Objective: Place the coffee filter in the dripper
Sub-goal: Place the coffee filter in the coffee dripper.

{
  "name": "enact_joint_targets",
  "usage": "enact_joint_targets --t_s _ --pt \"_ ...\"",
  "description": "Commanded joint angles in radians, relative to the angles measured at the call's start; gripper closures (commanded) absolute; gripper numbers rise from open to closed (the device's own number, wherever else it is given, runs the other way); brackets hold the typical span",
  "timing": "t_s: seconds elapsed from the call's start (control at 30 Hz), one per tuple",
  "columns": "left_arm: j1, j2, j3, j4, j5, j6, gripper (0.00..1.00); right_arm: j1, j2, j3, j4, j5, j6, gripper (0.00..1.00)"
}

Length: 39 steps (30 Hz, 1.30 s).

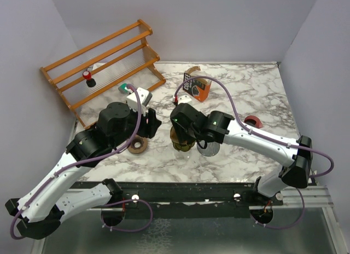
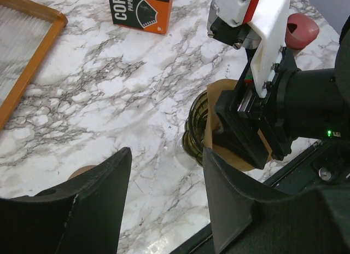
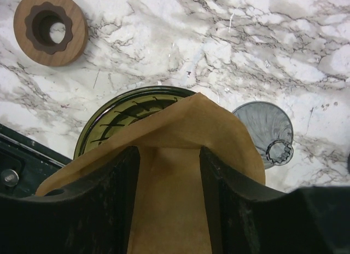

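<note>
The dripper (image 3: 117, 114) is an olive-green glass cone standing on the marble table, also seen from above (image 1: 180, 140) and in the left wrist view (image 2: 196, 128). The brown paper coffee filter (image 3: 208, 128) lies tilted over its rim, covering the right half. My right gripper (image 3: 168, 153) is directly above it, open. Its fingers are spread against the paper, whose upper fold arches over the tips. My left gripper (image 2: 166, 155) hovers over bare marble just left of the dripper, open, with nothing between its fingers. The filter's edge (image 2: 210, 122) shows beside the right fingers.
A wooden ring (image 3: 50, 27) lies left of the dripper. A grey glass cone (image 3: 263, 131) sits to its right. An orange filter box (image 1: 198, 88) stands behind, a red object (image 1: 253, 121) lies at the right, and a wooden rack (image 1: 104, 62) fills the back left.
</note>
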Motion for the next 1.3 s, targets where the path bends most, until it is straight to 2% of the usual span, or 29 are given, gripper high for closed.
enact_joint_targets --t_s 0.0,0.07,0.2,0.27,0.4,0.5,0.83,1.07,1.13,1.27 --pt "-0.001 -0.014 -0.016 0.036 -0.006 0.008 0.43 -0.004 0.009 0.051 -0.055 -0.012 -0.007 0.52" --pt "-0.001 -0.014 -0.02 0.045 -0.007 0.01 0.43 -0.005 0.011 0.064 -0.06 -0.018 -0.005 0.6" --pt "-0.001 -0.015 -0.033 0.063 -0.015 0.018 0.43 -0.004 0.014 0.073 -0.071 -0.018 -0.001 0.69" --pt "-0.001 -0.017 -0.041 0.075 -0.023 0.017 0.43 -0.004 0.022 0.077 -0.08 -0.017 0.009 0.78" --pt "-0.002 -0.039 -0.08 0.124 -0.038 0.004 0.43 -0.004 0.036 0.08 -0.089 0.002 0.04 0.86" --pt "-0.001 -0.068 -0.128 0.178 -0.045 -0.011 0.43 -0.004 0.053 0.082 -0.093 0.006 0.076 0.99" --pt "-0.001 -0.171 -0.302 0.329 -0.118 -0.032 0.44 -0.004 0.112 0.088 -0.077 -0.038 0.19 0.99" --pt "-0.001 -0.237 -0.395 0.402 -0.145 -0.031 0.44 -0.005 0.148 0.088 -0.127 -0.005 0.22 0.99" --pt "-0.001 -0.243 -0.405 0.404 -0.147 -0.029 0.44 -0.004 0.152 0.078 -0.129 0.0 0.222 0.95" --pt "-0.001 -0.254 -0.421 0.404 -0.153 -0.018 0.43 -0.004 0.158 0.066 -0.131 0.013 0.224 0.93"
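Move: Just under the right hand, whose parted fingers are inside the filter's mouth, stands the dripper, its middle about 8 cm below and perhaps 1 cm to the left. The grey cone lies some 11 cm to the right and 1 cm back, near table height; the wooden ring is about 22 cm to the left and 3 cm farther out. From the idle left hand the dripper is roughly 12 cm to the right, 2 cm ahead and 20 cm below. Closing its spread fingers fully inside the open filter, the right hand first lifts a centimetre or two, then turns back and pushes down into the dripper, ending about 4 cm below its start, tipping more steeply downward and twisting clockwise, each by just under 10 degrees. Beside it, the empty left hand sinks about 4 cm while its fingers tilt up, staying half open. ##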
